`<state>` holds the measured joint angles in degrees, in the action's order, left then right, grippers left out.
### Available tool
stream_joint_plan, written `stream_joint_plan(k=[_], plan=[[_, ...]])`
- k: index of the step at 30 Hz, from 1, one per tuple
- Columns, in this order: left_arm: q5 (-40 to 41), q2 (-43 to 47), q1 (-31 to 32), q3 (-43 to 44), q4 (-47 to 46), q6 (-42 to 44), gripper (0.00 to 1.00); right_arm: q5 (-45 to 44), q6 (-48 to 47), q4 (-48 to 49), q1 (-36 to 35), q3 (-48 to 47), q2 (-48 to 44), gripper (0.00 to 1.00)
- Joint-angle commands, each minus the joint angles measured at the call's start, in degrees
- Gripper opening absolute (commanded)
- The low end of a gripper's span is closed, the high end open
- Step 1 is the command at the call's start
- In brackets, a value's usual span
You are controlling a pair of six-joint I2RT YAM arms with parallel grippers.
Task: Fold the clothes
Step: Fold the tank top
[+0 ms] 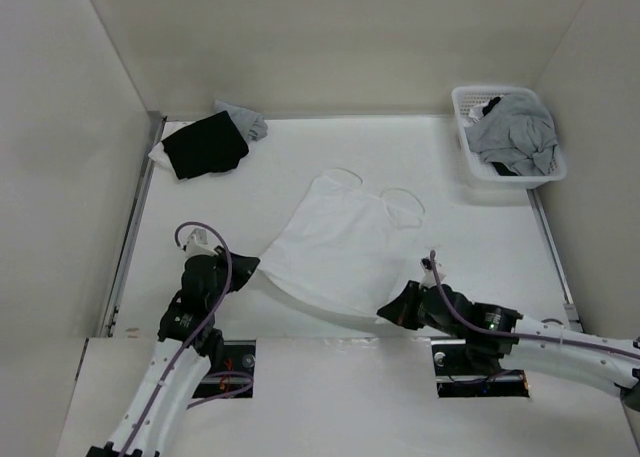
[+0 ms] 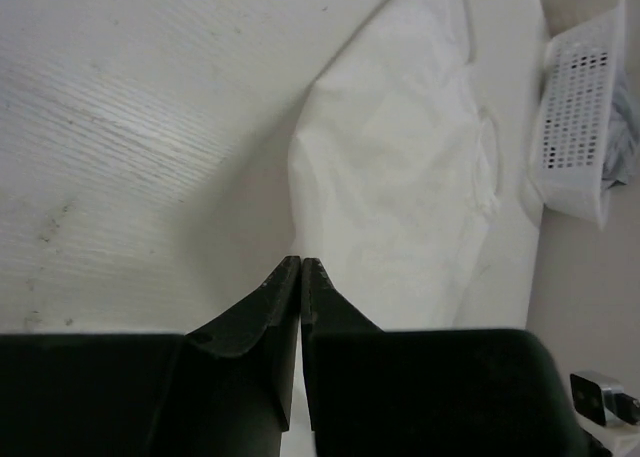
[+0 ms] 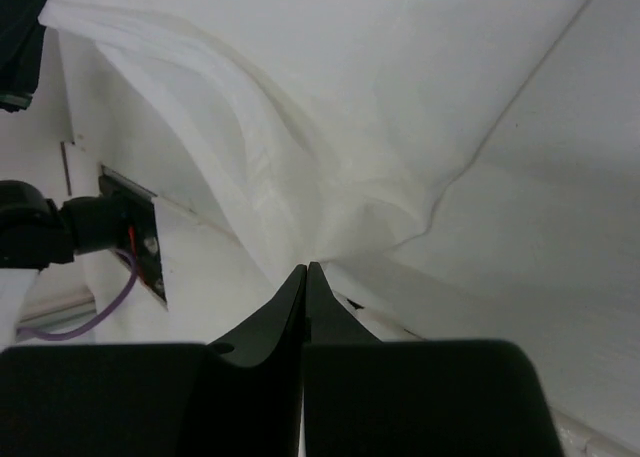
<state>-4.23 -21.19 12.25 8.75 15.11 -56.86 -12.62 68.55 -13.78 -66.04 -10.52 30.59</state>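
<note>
The clothes point(image 1: 340, 242) are one white strappy top lying spread mid-table, straps pointing to the far side. My left gripper point(image 1: 246, 268) is at its near left corner and my right gripper point(image 1: 388, 312) at its near right corner. The near hem stretches between them, slightly raised off the table. In the left wrist view the left gripper point(image 2: 301, 261) is shut, with the clothes point(image 2: 400, 177) running out from its tips. In the right wrist view the right gripper point(image 3: 306, 267) is shut on gathered folds of the clothes point(image 3: 350, 97).
A white basket point(image 1: 466, 165) holding grey clothes point(image 1: 515, 135) stands at the back right, also seen as the basket point(image 2: 575, 127) in the left wrist view. A black garment point(image 1: 205, 145) with grey cloth lies at the back left. Walls enclose the table on three sides.
</note>
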Motion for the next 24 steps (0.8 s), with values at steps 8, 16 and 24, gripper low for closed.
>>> stream_joint_plan(k=[8, 16, 24], plan=[[3.69, -23.06, 4.39, 19.0, -14.38, 1.66, 0.03, 0.39, -12.8, -4.25, 20.17, -12.67, 1.92, 0.0], [7.66, -56.38, 8.18, 42.98, -27.33, 1.66, 0.03, 17.17, -24.69, 8.23, 48.04, -24.79, 20.62, 0.0], [7.4, -82.76, 7.57, 69.35, -23.56, 2.45, 0.03, 21.23, -26.28, 13.25, 58.69, -37.1, 39.01, 0.0]])
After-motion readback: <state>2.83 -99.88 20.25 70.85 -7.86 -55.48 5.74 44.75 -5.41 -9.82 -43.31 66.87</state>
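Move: The left hand, holding the tank top's left hem corner, has the left strap about 24 cm ahead, 19 cm to its right and 6 cm below. The black cloth lies some 33 cm ahead and 19 cm left of that hand. From the right hand, holding the other hem corner, the right strap is about 28 cm ahead, 7 cm right and 5 cm lower; the laundry basket stands roughly 47 cm ahead and 36 cm right. Both grippers, still pinching the two hem corners, carry the hem forward over the tank top's body towards the straps, slanting right. The left travels about 27 cm out, the right some 25 cm, each also drifting 11 cm rightward and rising about as much, while the right wrist swings clockwise; the fingers stay shut on the cloth. ##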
